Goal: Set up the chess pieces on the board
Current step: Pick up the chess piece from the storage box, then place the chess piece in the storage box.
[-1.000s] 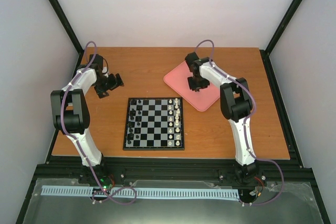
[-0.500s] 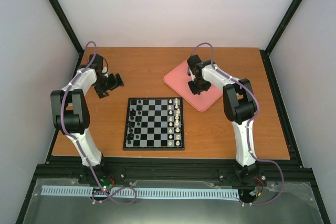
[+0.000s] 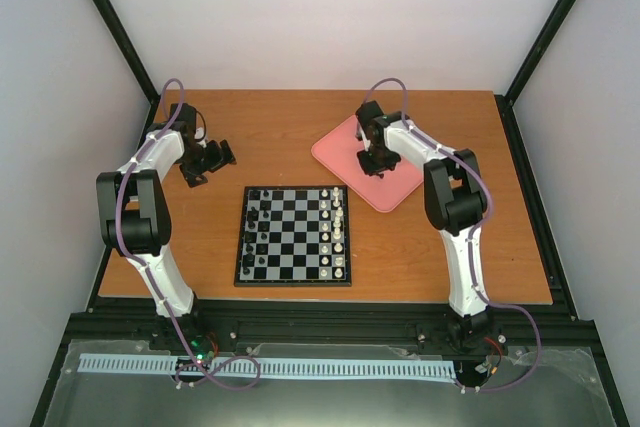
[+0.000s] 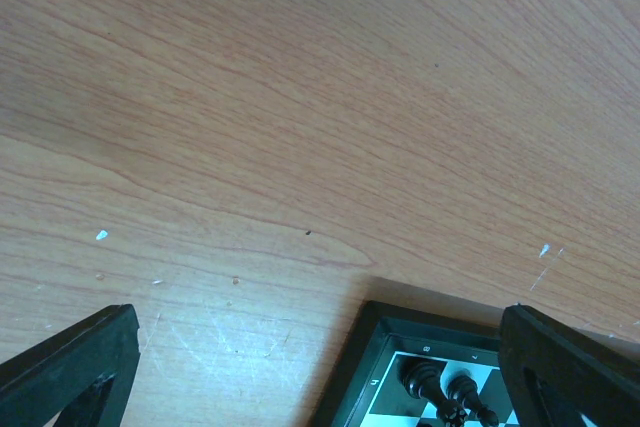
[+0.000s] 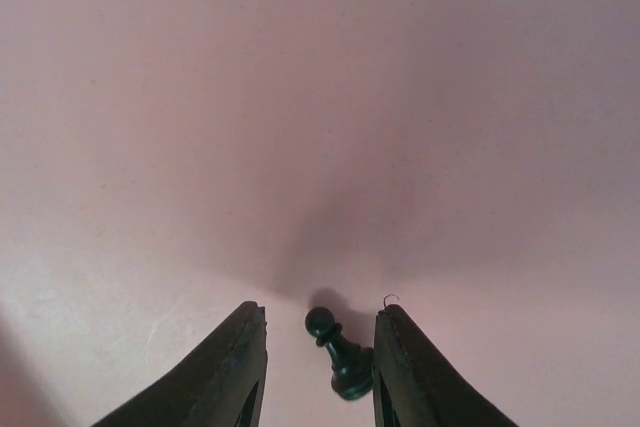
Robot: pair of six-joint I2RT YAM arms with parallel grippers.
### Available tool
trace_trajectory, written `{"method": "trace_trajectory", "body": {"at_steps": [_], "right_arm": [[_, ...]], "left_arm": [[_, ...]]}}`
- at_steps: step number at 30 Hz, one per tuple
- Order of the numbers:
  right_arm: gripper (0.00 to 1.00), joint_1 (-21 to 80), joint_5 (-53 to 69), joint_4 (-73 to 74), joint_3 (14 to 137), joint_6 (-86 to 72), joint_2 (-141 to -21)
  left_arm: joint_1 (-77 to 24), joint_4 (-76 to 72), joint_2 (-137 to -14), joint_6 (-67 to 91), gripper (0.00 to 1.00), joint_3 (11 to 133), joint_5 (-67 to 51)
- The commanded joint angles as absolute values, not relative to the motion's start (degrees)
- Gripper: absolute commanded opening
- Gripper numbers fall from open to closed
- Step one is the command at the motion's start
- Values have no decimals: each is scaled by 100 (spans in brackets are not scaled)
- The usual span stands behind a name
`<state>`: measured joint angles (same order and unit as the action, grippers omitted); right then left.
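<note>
The board (image 3: 292, 237) lies at the table's middle, black chess pieces (image 3: 255, 232) along its left side and white ones (image 3: 338, 232) along its right. My right gripper (image 3: 376, 161) hangs low over the pink tray (image 3: 395, 189). In the right wrist view a black pawn (image 5: 342, 359) leans on the tray (image 5: 300, 97) between my fingers; its base touches the right finger (image 5: 400, 367), and a gap separates it from the left one. That gripper (image 5: 322, 312) is open. My left gripper (image 3: 213, 160) is wide open over bare wood, holding nothing.
The left wrist view shows the board's corner (image 4: 378, 345) with two black pieces (image 4: 445, 387) between my left gripper's (image 4: 318, 315) fingers. Black frame posts and white walls ring the wooden table (image 3: 300, 137).
My right gripper has shifted slightly over the pink tray, and its jaws narrowed around the pawn. The left arm has not moved.
</note>
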<state>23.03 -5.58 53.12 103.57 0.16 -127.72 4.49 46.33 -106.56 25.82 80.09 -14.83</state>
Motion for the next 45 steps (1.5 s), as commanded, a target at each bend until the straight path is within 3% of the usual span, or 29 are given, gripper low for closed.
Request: {"method": "trace_trajectory", "body": {"at_steps": [1, 7, 18, 21, 29, 35, 45], "right_arm": [[36, 2217, -615, 5403, 10480, 0, -13013], [34, 2037, -442, 5369, 10307, -37, -13038], [13, 1942, 25, 5275, 9984, -151, -12972], [3, 1942, 108, 5247, 10030, -214, -13005], [3, 1911, 87, 4710, 9964, -1157, -12604], [3, 1925, -34, 2834, 8769, -1796, -11660], [3, 2074, -1103, 910, 7623, -1692, -11182]], "left_arm": [[458, 4651, -10677, 2525, 100, 8109, -1542], [457, 4672, -10746, 2523, 100, 8183, -1551], [458, 4685, -10830, 2531, 100, 8260, -1555], [457, 4693, -10789, 2533, 100, 8245, -1547], [461, 4702, -10666, 2516, 100, 8205, -1515], [457, 4642, -10612, 2530, 100, 8088, -1512], [457, 4597, -10647, 2551, 100, 8092, -1533]]}}
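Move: The last black pawn lies on its side on the pink tray, almost under the right hand: level with it, roughly 2 cm to its right and 2 cm below. The tray's middle is about 3 cm ahead and 1 cm left; the white pieces stand some 16 cm back and 11 cm left, and the chessboard's middle about 17 cm back and 21 cm left. From the left hand the pawn is around 44 cm to the right, 3 cm ahead and 7 cm lower. The right hand sinks about 2 cm towards the tray while easing a similar way to its right, so that its part-open fingers come around the lying pawn, then closes them and pinches it, drifting slightly back left. With the grip kept shut it lifts roughly 5 cm off the tray and 3 cm forward, turning clockwise and tilting so that the fingertips swing some 20 degrees forward and also to the left. ##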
